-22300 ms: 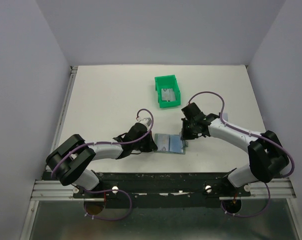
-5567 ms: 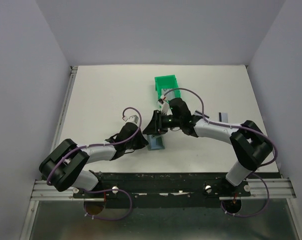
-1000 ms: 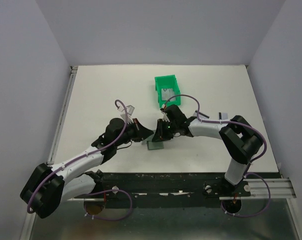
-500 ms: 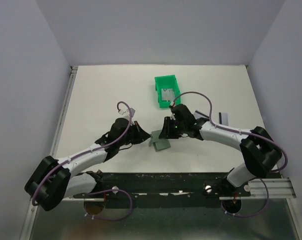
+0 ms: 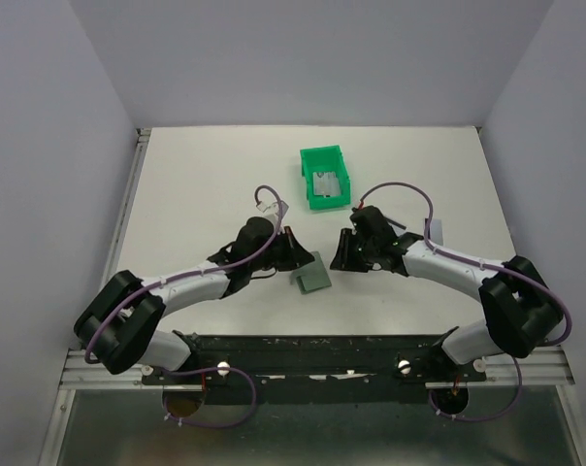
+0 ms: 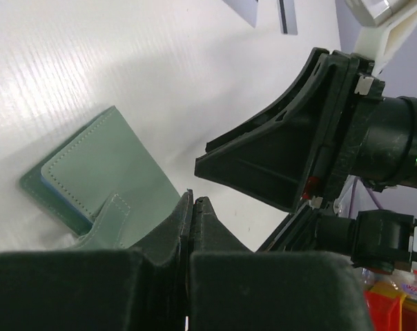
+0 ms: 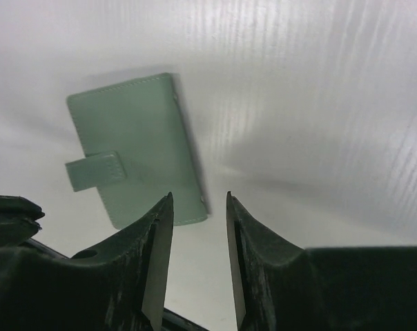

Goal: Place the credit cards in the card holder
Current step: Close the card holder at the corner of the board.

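Observation:
The card holder [image 5: 310, 278] lies folded shut on the white table, its strap tab across the cover [image 7: 136, 148]. My left gripper [image 5: 295, 252] is shut and empty just left of it; in the left wrist view its tips [image 6: 193, 201] sit beside the holder's [image 6: 101, 183] edge. My right gripper [image 5: 340, 254] stands open just right of the holder, with the holder's near corner showing between its fingers [image 7: 199, 200]. One credit card [image 5: 324, 182] lies in the green bin [image 5: 310, 158]. Another credit card [image 5: 434, 230] lies on the table at the right, also seen far off [image 6: 246, 8].
The green bin stands behind the two grippers, near the table's middle. The right arm's wrist [image 6: 312, 152] fills the space straight ahead of the left gripper. Grey walls close in the table on three sides.
The right gripper opened and drew back to the right, off the card holder. The holder folded over and now lies shut. The left gripper shifted right, staying shut.

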Tool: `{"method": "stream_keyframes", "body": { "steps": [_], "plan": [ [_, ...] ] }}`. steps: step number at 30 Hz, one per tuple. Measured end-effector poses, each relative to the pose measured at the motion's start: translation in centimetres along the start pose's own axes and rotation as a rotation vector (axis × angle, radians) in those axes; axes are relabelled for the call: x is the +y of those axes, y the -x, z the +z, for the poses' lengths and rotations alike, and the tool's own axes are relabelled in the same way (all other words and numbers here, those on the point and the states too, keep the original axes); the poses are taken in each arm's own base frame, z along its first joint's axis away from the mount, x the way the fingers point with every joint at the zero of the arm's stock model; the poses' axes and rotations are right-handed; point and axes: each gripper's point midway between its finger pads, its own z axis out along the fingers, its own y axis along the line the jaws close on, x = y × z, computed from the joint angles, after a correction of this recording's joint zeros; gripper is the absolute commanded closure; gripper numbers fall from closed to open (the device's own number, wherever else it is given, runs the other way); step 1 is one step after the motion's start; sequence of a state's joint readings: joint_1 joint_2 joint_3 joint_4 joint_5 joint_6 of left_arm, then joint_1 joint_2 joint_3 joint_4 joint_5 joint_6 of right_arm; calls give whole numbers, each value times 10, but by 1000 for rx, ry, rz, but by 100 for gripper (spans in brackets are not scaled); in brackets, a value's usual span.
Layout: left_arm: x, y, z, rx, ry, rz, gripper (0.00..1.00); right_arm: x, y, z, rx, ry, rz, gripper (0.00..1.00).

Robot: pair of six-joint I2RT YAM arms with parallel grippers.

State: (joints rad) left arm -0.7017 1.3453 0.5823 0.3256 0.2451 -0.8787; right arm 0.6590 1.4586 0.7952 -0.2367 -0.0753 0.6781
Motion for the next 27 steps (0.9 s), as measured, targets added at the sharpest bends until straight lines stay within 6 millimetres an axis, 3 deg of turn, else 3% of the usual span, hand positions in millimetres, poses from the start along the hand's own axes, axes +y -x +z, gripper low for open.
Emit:
{"method": "stream_keyframes", "body": {
  "steps": [5,13,27],
  "plan": [
    [12,-22,11,71,29,-6,100,-13,-6,2,26,-11,0,52],
    [74,-86,-12,181,160,-67,100,-13,-7,10,71,72,-15,52],
    [72,-79,3,124,109,-78,100,1,-21,32,161,206,-42,52]
  ]
}}
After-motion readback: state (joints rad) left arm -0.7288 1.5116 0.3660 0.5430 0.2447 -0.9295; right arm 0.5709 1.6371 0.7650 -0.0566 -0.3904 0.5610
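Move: The card holder lies almost straight below the left fingertips, some 10 cm down; its loose strap sticks out from its left edge, about 3 cm left and 1 cm back of that hand. From the right hand the holder is about 6 cm to the left, 1 cm back and 4 cm below. A loose card lies roughly 12 cm ahead and 15 cm right of the right hand; the green box is some 25 cm ahead and 2 cm left of it. Drop the shut left gripper about 10 cm to table height, swinging back and left past the holder's strap side, then ease it forward and right about 1 cm each to bring its tip up to that edge by the strap. Sink the half-open right gripper about 3 cm and, after a slight drift right, bring it left to the holder's right edge, turning some 10 degrees counter-clockwise. ##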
